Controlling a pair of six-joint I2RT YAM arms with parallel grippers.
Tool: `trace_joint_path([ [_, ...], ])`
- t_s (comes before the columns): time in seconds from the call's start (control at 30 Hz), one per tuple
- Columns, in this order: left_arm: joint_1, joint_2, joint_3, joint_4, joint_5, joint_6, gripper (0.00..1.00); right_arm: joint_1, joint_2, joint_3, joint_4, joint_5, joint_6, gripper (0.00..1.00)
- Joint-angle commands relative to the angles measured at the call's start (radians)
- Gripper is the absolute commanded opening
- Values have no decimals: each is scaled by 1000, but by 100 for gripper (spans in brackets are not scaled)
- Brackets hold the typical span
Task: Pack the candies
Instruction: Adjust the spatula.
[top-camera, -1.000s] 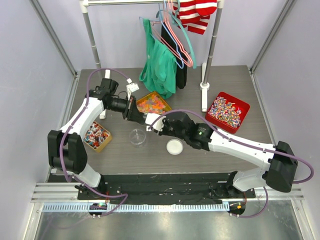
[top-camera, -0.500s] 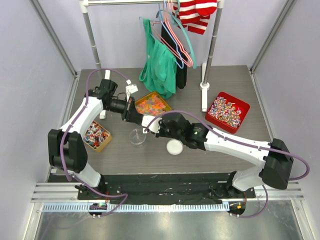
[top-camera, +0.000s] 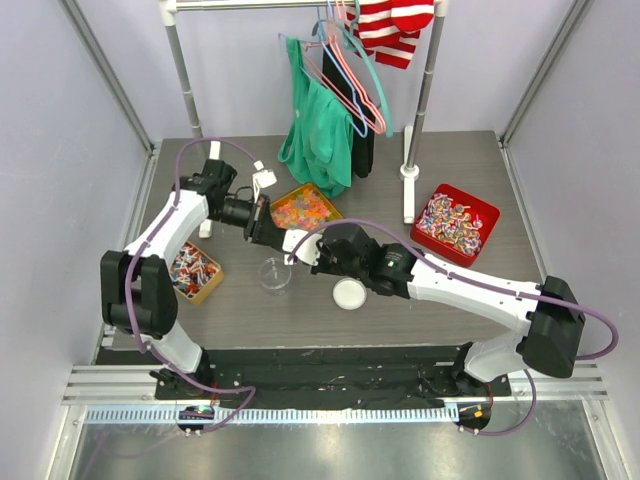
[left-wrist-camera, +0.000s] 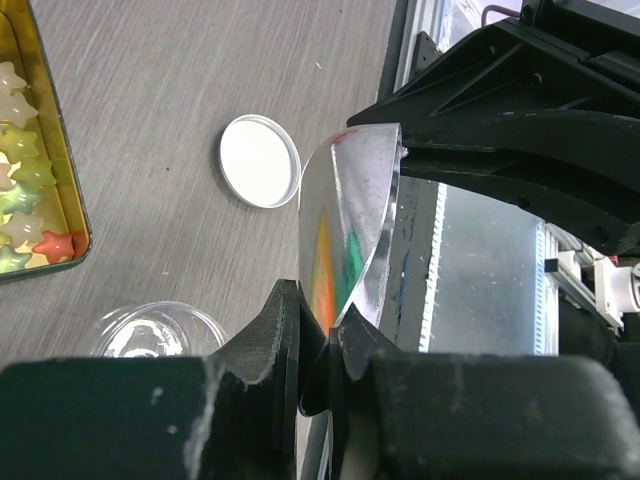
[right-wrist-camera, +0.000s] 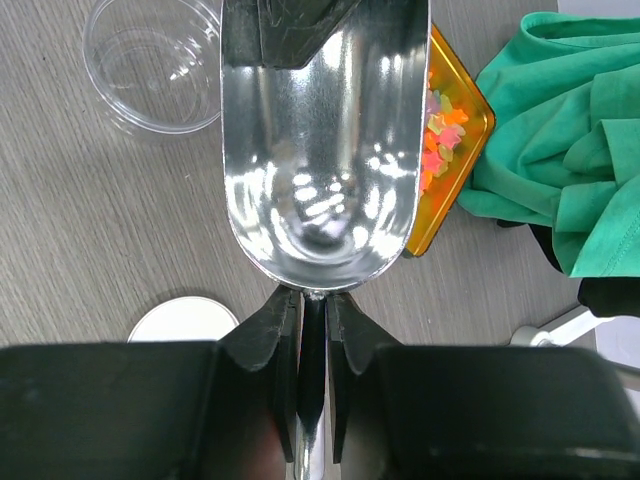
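Note:
The candies (top-camera: 303, 207) are small bright star-shaped pieces filling a gold tray (right-wrist-camera: 470, 150) at the table's middle; they also show at the left wrist view's edge as candies (left-wrist-camera: 20, 170). A shiny, empty metal scoop (right-wrist-camera: 322, 150) hangs between both arms above the table. My left gripper (left-wrist-camera: 322, 305) is shut on the scoop's thin front rim (left-wrist-camera: 350, 220). At the scoop's back end, my right gripper (right-wrist-camera: 311, 296) is shut on its handle. A clear empty cup (top-camera: 275, 275) stands just below them, and its white lid (top-camera: 349, 293) lies to the right.
A smaller gold tin (top-camera: 192, 272) of wrapped sweets sits at the left. A red tray (top-camera: 455, 223) of twisted-wrapper sweets sits at the right. A green shirt (top-camera: 318, 135) hangs from the rack, whose post foot (top-camera: 408, 172) stands to the right of the gold tray.
My right gripper has stayed at the scoop and its jaws have closed on the handle. The left gripper has kept its hold and barely moved.

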Motion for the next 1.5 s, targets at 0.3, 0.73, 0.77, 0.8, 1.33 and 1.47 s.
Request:
trace_joint_path([
  [0.3,-39,43,37,-71,-2,47,13,8,-76,95,51,-64,6,11],
  [0.73,-42,35,49,-64,-27,35,42,8,-59,81,68,-8,14,1],
  [0.77,-41,34,49,-61,-30,33,42,8,-62,74,70,1,12,1],
  [0.8,-41,31,47,-56,-36,30,43,8,-64,71,74,2,6,1],
  [1.33,19,-67,92,136,-251,-152,76,-73,-171,-64,125,24,-26,1],
  [1.47,30,-60,104,205,-391,-215,90,-102,-191,-94,128,33,-29,1],
])
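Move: The left hand still pinches the open lip of the spatula's scoop, whose middle is about 3 cm to its right and 1 cm back. From the right hand, shut on the handle by the scoop's round end, that middle lies about 3 cm left and 1 cm ahead, level. Counted from the left hand, some 16 cm below it: clear cup 2 cm ahead and 2 left, white lid 13 right and 3 back, gummy tray 13 ahead and 3 right. The left fingers let go of the scoop's lip, opening wide while that hand first eases back about 1 cm, then draws off roughly 5 cm forward and a little left, turning slightly. The right keeps its grip on the handle, backing about 1 cm and rising about 1.5 cm, then carries the spatula some 3 cm right and 2 cm forward, away from the left fingers. ##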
